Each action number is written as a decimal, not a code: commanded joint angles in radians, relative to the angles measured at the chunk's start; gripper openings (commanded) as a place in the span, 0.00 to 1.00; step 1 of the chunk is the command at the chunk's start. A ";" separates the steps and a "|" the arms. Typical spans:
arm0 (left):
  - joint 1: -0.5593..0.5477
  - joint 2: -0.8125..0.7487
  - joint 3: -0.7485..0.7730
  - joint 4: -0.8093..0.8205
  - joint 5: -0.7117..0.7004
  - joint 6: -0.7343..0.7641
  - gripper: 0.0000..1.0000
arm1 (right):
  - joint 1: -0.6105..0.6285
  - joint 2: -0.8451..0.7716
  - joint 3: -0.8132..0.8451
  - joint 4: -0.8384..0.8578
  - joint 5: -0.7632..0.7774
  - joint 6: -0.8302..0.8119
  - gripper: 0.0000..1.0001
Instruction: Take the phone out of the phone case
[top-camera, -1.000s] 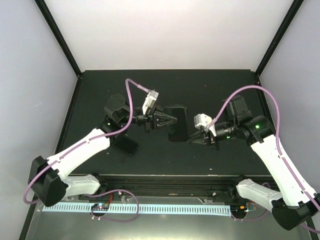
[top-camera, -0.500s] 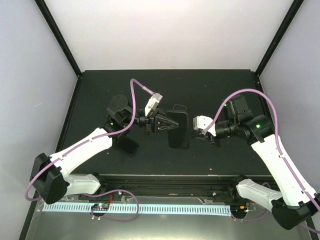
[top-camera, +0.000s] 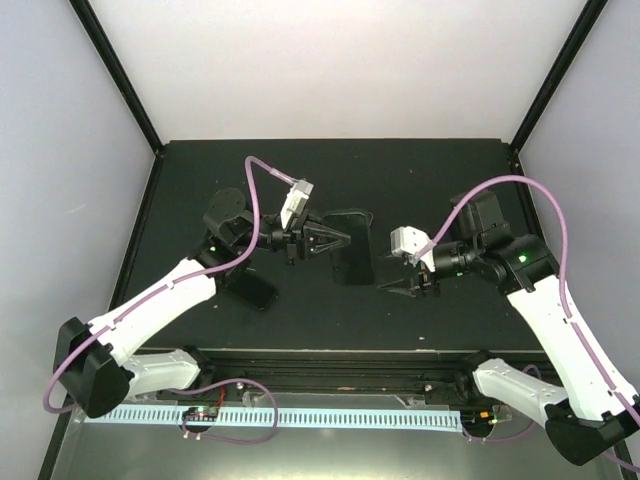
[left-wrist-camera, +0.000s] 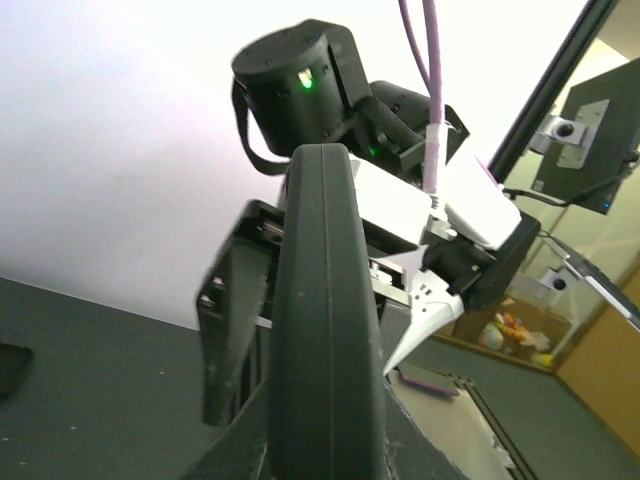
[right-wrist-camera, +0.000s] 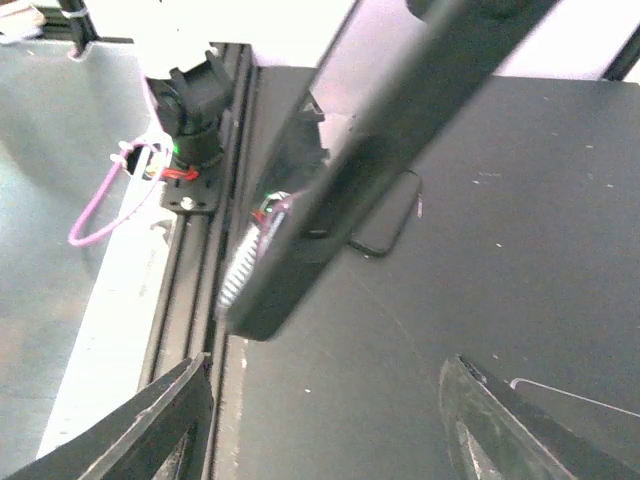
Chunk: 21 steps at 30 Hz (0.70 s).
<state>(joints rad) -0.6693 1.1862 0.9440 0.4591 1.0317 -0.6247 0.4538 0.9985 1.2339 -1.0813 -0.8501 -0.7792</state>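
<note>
My left gripper (top-camera: 338, 240) is shut on the left edge of a black phone case (top-camera: 352, 262) and holds it above the middle of the table. In the left wrist view the case's rounded edge (left-wrist-camera: 318, 280) stands upright between the jaws of the left gripper (left-wrist-camera: 320, 440). I cannot tell the phone apart from the case. My right gripper (top-camera: 398, 284) hangs open just right of the case, apart from it. In the right wrist view the case (right-wrist-camera: 370, 160) crosses the frame as a blurred dark bar beyond the right gripper (right-wrist-camera: 330, 420), whose fingers hold nothing.
Another dark flat slab (top-camera: 250, 288) lies on the black table (top-camera: 430, 180) under my left forearm, and the right wrist view shows this slab (right-wrist-camera: 385, 225) too. The metal rail (top-camera: 330, 372) runs along the near edge. Black frame posts (top-camera: 140, 110) rise at the back corners.
The right gripper has opened and stayed just right of the case. The left gripper, still shut on the case, has barely moved.
</note>
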 joint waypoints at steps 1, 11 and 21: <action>0.019 -0.045 0.018 0.018 -0.068 0.034 0.02 | 0.000 0.009 0.024 -0.041 -0.114 0.045 0.63; 0.021 -0.035 0.015 0.025 -0.070 0.030 0.01 | 0.001 0.045 0.049 0.001 -0.162 0.140 0.42; 0.021 -0.021 0.016 0.041 -0.051 0.010 0.02 | 0.000 0.045 0.027 0.020 -0.102 0.120 0.24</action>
<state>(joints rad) -0.6540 1.1713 0.9440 0.4454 0.9787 -0.6052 0.4538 1.0462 1.2598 -1.0851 -0.9699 -0.6628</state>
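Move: The left fingers already hold the phone in its phone case upright; its middle lies about 3 cm to that hand's right and 1 cm below it. From the open right hand it is about 7 cm left, 2 cm ahead and 7 cm above, its lower right corner nearest. On the table some 25 cm below the right hand, a silver-rimmed phone lies about 24 cm ahead and 3 cm left, and a black phone 7 cm ahead and 31 cm left. The right hand eases about 1 cm left and up, closing partway around the held phone's lower right corner. ##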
